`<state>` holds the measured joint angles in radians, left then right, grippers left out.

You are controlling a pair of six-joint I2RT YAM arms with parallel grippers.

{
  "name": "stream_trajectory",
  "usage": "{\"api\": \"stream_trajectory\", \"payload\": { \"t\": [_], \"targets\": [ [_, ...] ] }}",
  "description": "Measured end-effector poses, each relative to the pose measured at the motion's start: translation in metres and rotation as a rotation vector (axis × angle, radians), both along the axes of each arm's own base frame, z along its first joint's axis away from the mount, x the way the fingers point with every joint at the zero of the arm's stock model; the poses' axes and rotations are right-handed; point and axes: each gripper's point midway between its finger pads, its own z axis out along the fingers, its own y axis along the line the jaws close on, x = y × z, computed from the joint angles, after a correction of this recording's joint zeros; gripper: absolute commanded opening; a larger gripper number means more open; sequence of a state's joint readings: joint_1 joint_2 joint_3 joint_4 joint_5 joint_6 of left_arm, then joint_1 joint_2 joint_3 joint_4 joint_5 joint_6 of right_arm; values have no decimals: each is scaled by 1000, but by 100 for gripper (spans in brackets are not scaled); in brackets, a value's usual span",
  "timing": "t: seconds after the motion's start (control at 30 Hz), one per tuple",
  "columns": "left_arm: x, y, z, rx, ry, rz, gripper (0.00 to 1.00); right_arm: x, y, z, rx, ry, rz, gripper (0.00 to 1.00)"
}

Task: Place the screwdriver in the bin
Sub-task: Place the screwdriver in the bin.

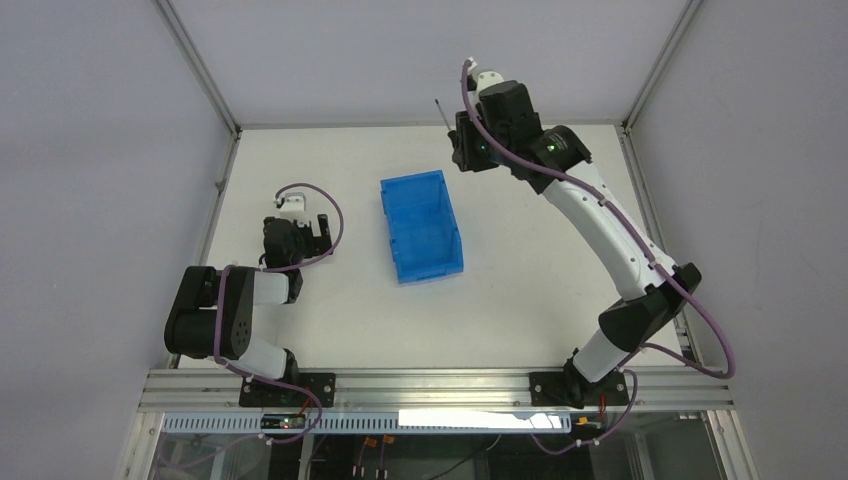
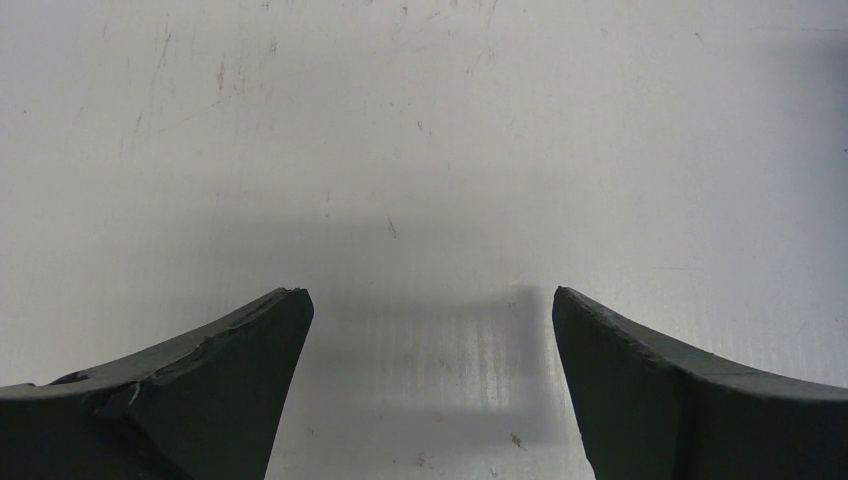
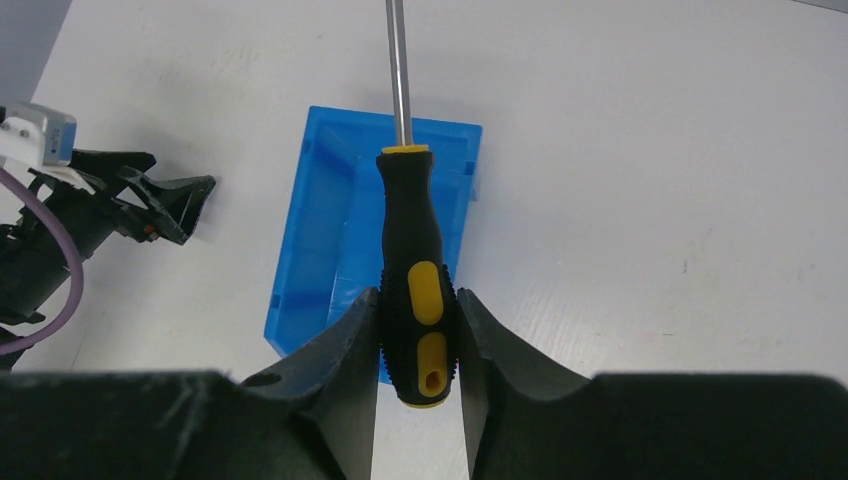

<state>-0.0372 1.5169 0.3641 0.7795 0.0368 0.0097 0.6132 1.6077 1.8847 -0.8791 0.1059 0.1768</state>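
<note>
My right gripper [image 3: 418,300] is shut on the black and yellow handle of the screwdriver [image 3: 410,235], whose thin metal shaft points away from the wrist camera. In the top view this gripper [image 1: 462,142] hangs in the air past the far right corner of the blue bin [image 1: 420,225], with the screwdriver's shaft [image 1: 441,112] sticking up toward the back wall. In the right wrist view the bin [image 3: 320,220] lies below and behind the held tool and shows nothing inside. My left gripper [image 2: 430,295] is open over bare table, left of the bin [image 1: 318,222].
The white table [image 1: 540,260] is enclosed by grey walls with a metal frame at the back and sides. In the right wrist view the left arm [image 3: 95,200] with its purple cable sits left of the bin.
</note>
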Motion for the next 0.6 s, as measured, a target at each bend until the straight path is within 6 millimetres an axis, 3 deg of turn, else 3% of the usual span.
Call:
{"api": "stream_trajectory", "payload": {
  "t": [0.3, 0.6],
  "targets": [
    [0, 0, 0, 0, 0, 0, 100, -7, 55, -18, -6, 15, 54, 7],
    [0, 0, 0, 0, 0, 0, 100, -3, 80, -32, 20, -2, 36, 7]
  ]
}}
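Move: The right hand already holds the screwdriver by its handle, shaft pointing forward and to the left. The bin's middle lies about 9 cm to this hand's left, only some 3 cm farther out, and roughly 29 cm below. No other loose object stands near the bin or the way there. From the idle left hand, the bin is about 26 cm to the right, roughly 1 cm farther out and about level in height. Leftward and slightly down, the right hand carries the screwdriver in towards the bin, travelling about 8 cm left while sinking some 3 cm, fast at first and then easing off. The fingers keep their grip on the handle, and the wrist holds nearly the same slant, so the hand comes to hang high over the bin. ##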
